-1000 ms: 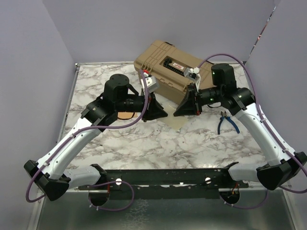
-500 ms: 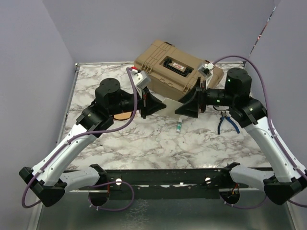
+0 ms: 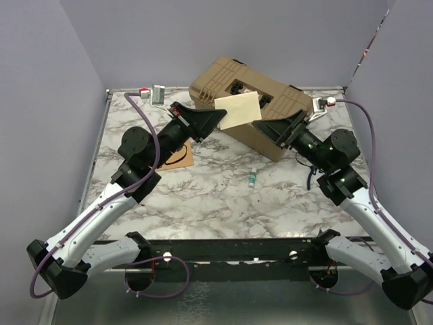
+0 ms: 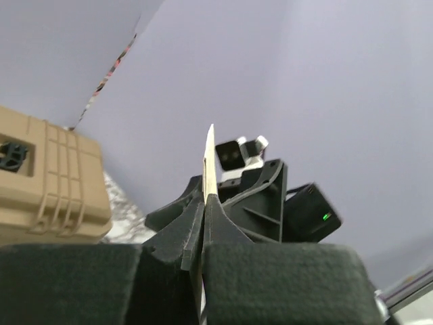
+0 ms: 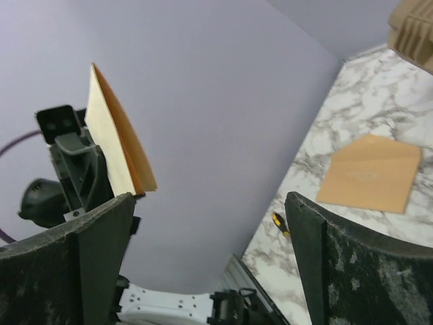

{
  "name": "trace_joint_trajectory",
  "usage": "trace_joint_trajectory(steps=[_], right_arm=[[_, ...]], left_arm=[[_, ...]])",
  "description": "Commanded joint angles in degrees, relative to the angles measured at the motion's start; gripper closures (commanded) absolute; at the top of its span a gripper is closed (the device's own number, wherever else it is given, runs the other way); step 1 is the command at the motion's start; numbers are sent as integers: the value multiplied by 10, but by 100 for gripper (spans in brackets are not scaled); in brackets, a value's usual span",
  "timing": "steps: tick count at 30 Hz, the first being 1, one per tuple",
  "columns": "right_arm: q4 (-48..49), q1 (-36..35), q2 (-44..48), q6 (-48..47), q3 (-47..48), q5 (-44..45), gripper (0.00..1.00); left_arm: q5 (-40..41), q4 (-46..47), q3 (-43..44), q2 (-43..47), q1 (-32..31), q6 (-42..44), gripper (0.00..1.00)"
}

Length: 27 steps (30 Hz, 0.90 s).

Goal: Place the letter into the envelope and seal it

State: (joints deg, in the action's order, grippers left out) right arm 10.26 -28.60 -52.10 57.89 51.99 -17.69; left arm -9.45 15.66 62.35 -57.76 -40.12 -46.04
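The pale letter (image 3: 238,108) is lifted in the air over the tan case, with my left gripper (image 3: 215,118) shut on its left edge. In the left wrist view the letter (image 4: 210,159) shows edge-on, rising from the shut left gripper (image 4: 204,203). My right gripper (image 3: 270,128) stands open just right of the sheet, holding nothing. Through the open right gripper (image 5: 210,230) I see the letter (image 5: 115,145) and the orange-brown envelope (image 5: 369,172) lying flat on the table. From above, the envelope (image 3: 179,158) is partly hidden under the left arm.
A tan hard case (image 3: 260,101) stands at the back of the marble table (image 3: 203,203). A small glue stick (image 3: 252,178) lies mid-table. Blue-handled pliers (image 3: 311,177) lie under the right arm. A small yellow and black tool (image 5: 279,220) lies near the left edge.
Both arms rose higher with the letter. The right gripper opened, released the sheet and drew back right. The left gripper closed and carried the letter up over the case.
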Motion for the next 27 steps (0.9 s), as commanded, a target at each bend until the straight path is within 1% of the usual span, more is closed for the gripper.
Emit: trace_joint_trajectory(steps=[1, 4, 6, 9, 15, 19, 22, 24, 27], right_arm=[[169, -23, -31, 72, 16, 46, 3], [255, -35, -63, 76, 13, 52, 3], [284, -45, -87, 76, 19, 63, 3], [330, -59, -124, 75, 32, 67, 8], [379, -84, -168, 66, 57, 81, 33], [406, -88, -184, 64, 64, 85, 44], [398, -88, -202, 71, 91, 68, 60], [382, -92, -214, 73, 108, 63, 65], [379, -96, -220, 70, 116, 64, 69]], left_arm=[[73, 129, -22, -6, 0, -139, 100], [88, 147, -27, -13, 0, -174, 100], [90, 156, -32, -16, 1, -190, 100], [110, 170, -40, -21, 0, -205, 100], [123, 184, -55, -21, 0, -218, 100], [128, 185, -65, -16, 0, -218, 100], [128, 187, -72, -18, 0, -226, 100], [129, 197, -76, -20, 0, -241, 100], [130, 203, -71, -22, 0, -245, 100]])
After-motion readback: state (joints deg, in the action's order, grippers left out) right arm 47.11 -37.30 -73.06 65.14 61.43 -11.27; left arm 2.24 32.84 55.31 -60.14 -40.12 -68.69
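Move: About 7 cm to the right hand's left, 2 cm ahead and 6 cm above its open fingers hangs the middle of the folded letter, which the left hand already pinches; from the left hand, that middle lies some 4 cm right, 2 cm ahead and 1 cm higher. Well below the right hand, the tool box lies about 22 cm ahead and 2 cm left, the glue stick 5 cm ahead and 1 cm left. Rising about 10 cm while swinging some 6 cm left and rolling about 20 degrees, the right hand comes up to the letter's free side, its wide-open fingers closing to a third around the paper. The left hand keeps its shut grip, easing about 2.5 cm forward and rolling over some 25 degrees so that the letter's free end tips up. ##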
